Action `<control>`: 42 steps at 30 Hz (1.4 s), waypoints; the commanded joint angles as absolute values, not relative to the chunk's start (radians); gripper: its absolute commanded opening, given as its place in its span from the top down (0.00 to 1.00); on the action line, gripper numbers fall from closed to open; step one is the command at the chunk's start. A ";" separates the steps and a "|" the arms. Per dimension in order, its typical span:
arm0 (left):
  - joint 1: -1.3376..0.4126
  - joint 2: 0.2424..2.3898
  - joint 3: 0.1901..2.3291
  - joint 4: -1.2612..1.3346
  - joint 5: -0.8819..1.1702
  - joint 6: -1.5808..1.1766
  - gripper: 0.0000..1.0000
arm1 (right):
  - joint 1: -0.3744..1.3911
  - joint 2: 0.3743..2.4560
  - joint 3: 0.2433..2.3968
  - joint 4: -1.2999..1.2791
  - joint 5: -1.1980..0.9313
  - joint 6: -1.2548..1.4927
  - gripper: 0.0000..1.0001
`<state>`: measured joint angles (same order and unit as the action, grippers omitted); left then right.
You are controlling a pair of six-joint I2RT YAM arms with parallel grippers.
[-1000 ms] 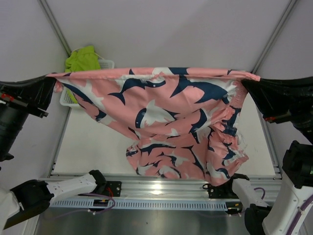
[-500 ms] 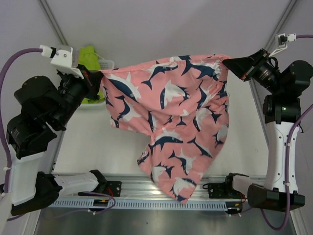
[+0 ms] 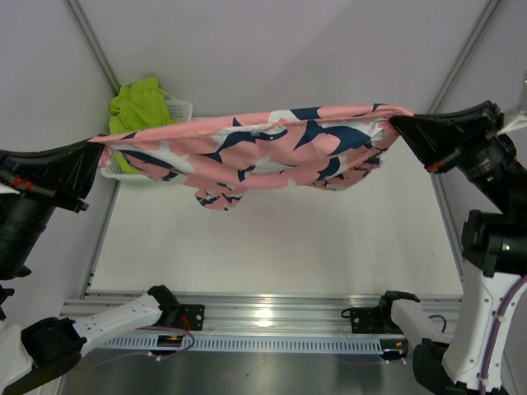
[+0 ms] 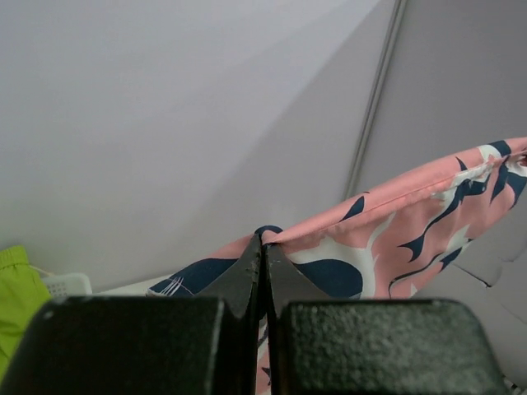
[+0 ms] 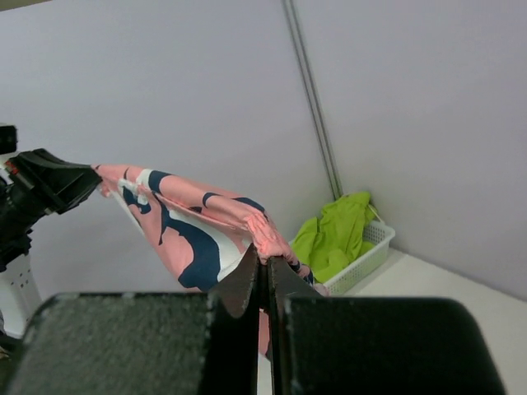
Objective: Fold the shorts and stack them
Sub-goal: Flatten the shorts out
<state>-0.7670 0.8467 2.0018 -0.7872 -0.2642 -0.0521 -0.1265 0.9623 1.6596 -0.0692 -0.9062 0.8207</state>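
Note:
The pink shark-print shorts hang stretched in the air between both arms, high above the table. My left gripper is shut on their left corner; its wrist view shows that gripper pinching pink cloth. My right gripper is shut on the right corner, and in the right wrist view this gripper clamps the gathered waistband. The lime green shorts lie heaped in the white basket at the back left, also seen as a green heap in the right wrist view.
The white mesh basket stands in the back left corner against the grey walls. Metal frame posts run up both back corners. A rail with both arm bases lines the near edge of the white table.
Both arms swung the pink shorts back: from hanging long toward the near edge, the cloth now hangs down, looking short from above, pulled taut between the grippers.

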 commanded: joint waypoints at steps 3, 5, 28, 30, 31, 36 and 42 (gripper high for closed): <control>-0.758 0.824 2.008 -0.775 -0.210 -0.044 1.00 | -0.132 0.911 1.747 -0.051 -0.890 0.847 1.00; -0.758 0.833 2.042 -0.798 -0.207 -0.057 1.00 | -0.132 0.911 1.778 -0.080 -0.885 0.848 1.00; -0.206 1.195 1.275 -0.505 0.209 -0.344 1.00 | -0.063 1.268 1.037 0.078 -0.707 0.782 1.00; -0.206 1.334 1.282 -0.509 0.193 -0.357 1.00 | -0.043 1.331 1.035 0.125 -0.678 0.759 1.00; -0.206 1.385 1.295 -0.509 0.193 -0.362 1.00 | -0.028 1.394 1.037 0.149 -0.657 0.756 1.00; -0.206 1.618 1.324 -0.440 0.147 -0.394 1.00 | -0.003 1.590 1.083 0.305 -0.634 0.759 1.00; -0.176 1.727 1.397 -0.402 0.104 -0.396 1.00 | 0.029 1.851 1.239 0.414 -0.630 0.745 1.00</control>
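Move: The shorts hang stretched between both hands, each gripping a waistband corner; their middle is some 19 cm to the left hand's right, 3 cm ahead and 15 cm below, and about 19 cm left of the right hand, 3 cm back. The bare table's middle lies roughly 20 cm ahead, 23 cm right and 60 cm below the left hand, and 14 cm ahead, 16 cm left from the right. The basket stands about 41 cm ahead, 18 cm left and 52 cm below the left hand. The shorts, still pinched at both waistband corners, get a short swing back, about 7 cm at the right hand and barely 2 at the left, then are swept down and forward over the table in one fast stroke. Both hands end some 45 cm lower and 30 cm farther out, fingers staying shut and tipping steeply downward. ##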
